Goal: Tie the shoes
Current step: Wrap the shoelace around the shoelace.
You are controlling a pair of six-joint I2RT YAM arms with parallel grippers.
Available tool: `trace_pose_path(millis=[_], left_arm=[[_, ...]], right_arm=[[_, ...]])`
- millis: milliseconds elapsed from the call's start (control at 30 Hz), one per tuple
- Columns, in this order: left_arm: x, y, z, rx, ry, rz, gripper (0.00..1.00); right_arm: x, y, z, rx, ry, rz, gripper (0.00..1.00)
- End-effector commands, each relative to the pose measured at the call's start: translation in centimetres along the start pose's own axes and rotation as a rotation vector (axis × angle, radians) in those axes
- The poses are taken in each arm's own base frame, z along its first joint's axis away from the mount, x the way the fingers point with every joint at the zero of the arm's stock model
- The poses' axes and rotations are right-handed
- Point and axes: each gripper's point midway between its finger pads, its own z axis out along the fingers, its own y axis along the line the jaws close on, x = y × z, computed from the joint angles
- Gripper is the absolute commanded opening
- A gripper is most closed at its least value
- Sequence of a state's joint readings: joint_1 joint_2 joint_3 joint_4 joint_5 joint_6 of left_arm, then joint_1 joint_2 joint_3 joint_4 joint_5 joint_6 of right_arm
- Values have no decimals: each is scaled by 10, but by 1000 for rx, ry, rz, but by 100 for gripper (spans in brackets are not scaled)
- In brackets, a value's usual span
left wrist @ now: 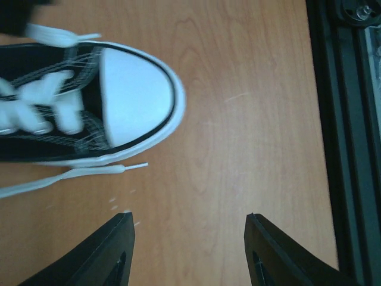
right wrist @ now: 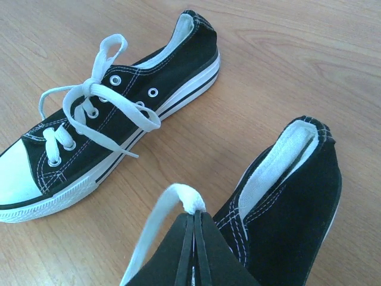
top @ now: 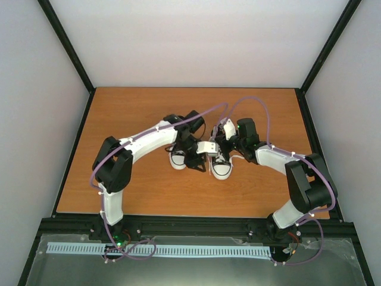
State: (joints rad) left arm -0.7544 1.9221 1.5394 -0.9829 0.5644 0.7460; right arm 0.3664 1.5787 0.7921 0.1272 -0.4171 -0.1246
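Observation:
Two black shoes with white toe caps stand side by side mid-table, the left shoe (top: pixel 177 158) and the right shoe (top: pixel 222 168). In the right wrist view the far shoe (right wrist: pixel 172 65) carries a tied bow (right wrist: pixel 95 89). The near shoe (right wrist: pixel 297 202) shows its heel and white lining. My right gripper (right wrist: pixel 194 217) is shut on a folded white lace (right wrist: pixel 178 199) beside that heel. My left gripper (left wrist: pixel 187 217) is open over bare wood with nothing between its fingers. One white toe cap (left wrist: pixel 137 101) and a loose lace end (left wrist: pixel 77 174) lie just beyond it. Both grippers (top: pixel 196 162) (top: pixel 221 143) hover at the shoes.
The shoes sit on an orange-brown wooden table (top: pixel 137 190). A black frame rail (left wrist: pixel 345 149) runs along its near edge, close to my left gripper. White walls close in the other three sides. Purple cables loop over both arms.

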Motion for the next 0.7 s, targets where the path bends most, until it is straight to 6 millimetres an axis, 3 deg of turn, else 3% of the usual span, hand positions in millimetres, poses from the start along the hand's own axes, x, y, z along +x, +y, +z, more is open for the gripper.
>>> trace_pose_path(millis=[0,133,233,300,500,667], left_arm=[[-15,28,-57,-69,-123,68,54],[-25,82,-83,-205,-179,34,44],[-36,114,-76,-262,-198,63,36],[-38,126,-61,-235,-213,74,32],[-41,141,-33,-191,-246,42,28],[-42,139,-20,-159,-248,26,30]], right_arm=[[-12,2,-5,-17,-47,-11,3],[-12,4,-7,-32,-50,-19,3],[-12,5,-7,-41,-55,-19,3],[-12,5,-7,-37,-58,-13,3],[-14,5,-8,-42,-70,11,3],[-15,5,-9,-37,-67,2,3]])
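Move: The left hand hangs open beside the toe of the right shoe. The lace tail it goes for, hanging from the right fingertips, is about 13 cm ahead, 3 cm to its right and 3 cm lower. The right shoe's middle is some 11 cm ahead, 8 cm right and 6 cm below; the left shoe's middle about 11 cm ahead, 9 cm left, 6 cm below. From the right hand, the tail hangs roughly 2 cm left, 1 cm back and 2 cm down. Forward about 14 cm in a low arc alongside the right shoe, the left hand rises some 5 cm, then sinks to a little below its starting height as it comes up to the lace tail. Its fingers narrow from half open to under a third without shutting, and the wrist tips slightly. The right hand stays in place and keeps the lace pinched. ##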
